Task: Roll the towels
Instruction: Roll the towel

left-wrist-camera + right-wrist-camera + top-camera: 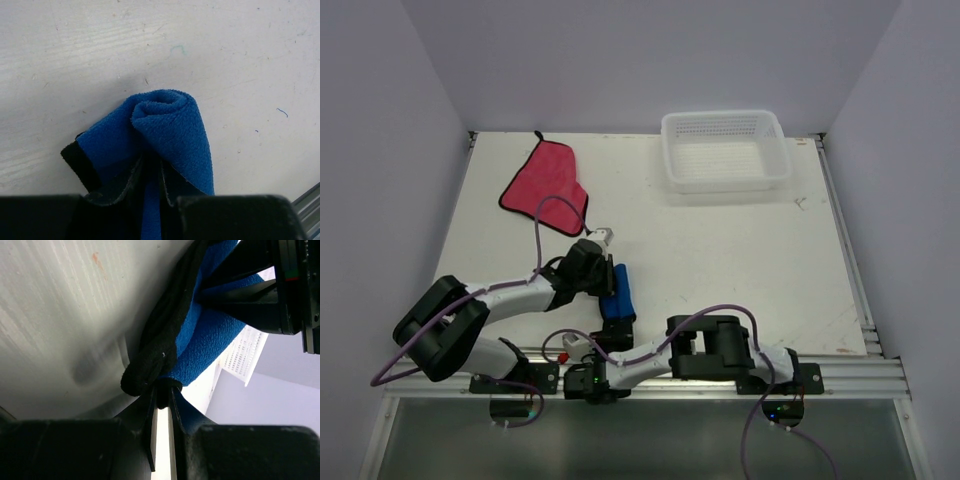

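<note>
The blue towel [617,292] lies as a short roll on the table near the arms, with its rolled end showing in the left wrist view [170,125]. My left gripper [603,270] is shut on the roll's far end, and blue cloth is pinched between its fingers [151,167]. My right gripper [612,325] is shut on the near end, pinching the towel's dark edging [163,390]. Blue pile [205,345] bulges above it. The pink-red towel [546,188] lies flat and unrolled at the back left, apart from both grippers.
A white mesh basket [725,150] stands at the back right of the table, and part of it shows in the right wrist view [242,357]. Grey walls close in the table on three sides. The metal rail [840,375] runs along the near edge.
</note>
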You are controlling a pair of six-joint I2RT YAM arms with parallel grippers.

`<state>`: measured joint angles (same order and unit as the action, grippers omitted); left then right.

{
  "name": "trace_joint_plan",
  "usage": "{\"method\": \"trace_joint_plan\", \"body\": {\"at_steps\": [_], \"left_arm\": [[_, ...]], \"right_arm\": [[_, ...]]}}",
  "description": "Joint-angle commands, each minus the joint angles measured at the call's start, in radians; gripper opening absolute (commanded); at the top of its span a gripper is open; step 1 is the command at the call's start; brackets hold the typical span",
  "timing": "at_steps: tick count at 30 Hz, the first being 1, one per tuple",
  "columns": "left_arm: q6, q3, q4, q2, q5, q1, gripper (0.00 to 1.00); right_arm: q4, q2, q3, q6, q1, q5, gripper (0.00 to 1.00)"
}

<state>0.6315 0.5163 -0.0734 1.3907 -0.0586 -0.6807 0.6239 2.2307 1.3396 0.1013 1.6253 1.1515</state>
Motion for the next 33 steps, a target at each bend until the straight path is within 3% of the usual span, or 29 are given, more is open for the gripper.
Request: {"method": "trace_joint_plan", "body": {"at_steps": [1,20,27,33], "left_arm": [[-0.036,0.033,0.055,-0.025,0.014,0.001,0.19],[-0.026,0.139,0.412,-0.251,0.279,0.009,0.22],[-0.036,0.128,0.249,-0.383,0.174,0.015,0.24],[-0.052,0.142,0.129,-0.285,0.027,0.015,0.24]], "right_arm": [[-0.030,0.069,0.016,0.005,-0.021,-0.246,0.00],[0.037,0.122,0.075,0.043,-0.058,-0.332,0.00],[0.039,0.135,0.079,0.044,-0.059,-0.337,0.00],[0.043,0.138,0.082,0.046,-0.062,-0.342,0.00]]}}
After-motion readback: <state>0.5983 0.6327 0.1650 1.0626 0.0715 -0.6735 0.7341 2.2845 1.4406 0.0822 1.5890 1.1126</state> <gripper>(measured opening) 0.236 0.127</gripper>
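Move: Beside the left side of the blue towel's roll, the left fingers are already tucked into the towel: the roll's middle is about 2 cm right and 1 cm back, level with them. The towel's black end lies some 9 cm back and 1 cm right. The red towel is roughly 26 cm ahead and 18 cm left. The roll's middle is about 7 cm straight ahead of the right hand, which already pinches the black end. Drawing left about 5 cm while starting to rise, the left fingers come out of the fold beside the roll. The hand then climbs steeply over the towel to some 10 cm higher, swinging back right about 3 cm, its fingers nearly shut and tipping up some 15 degrees. The right hand keeps its pinch on the black end, edging 1 cm forward. ##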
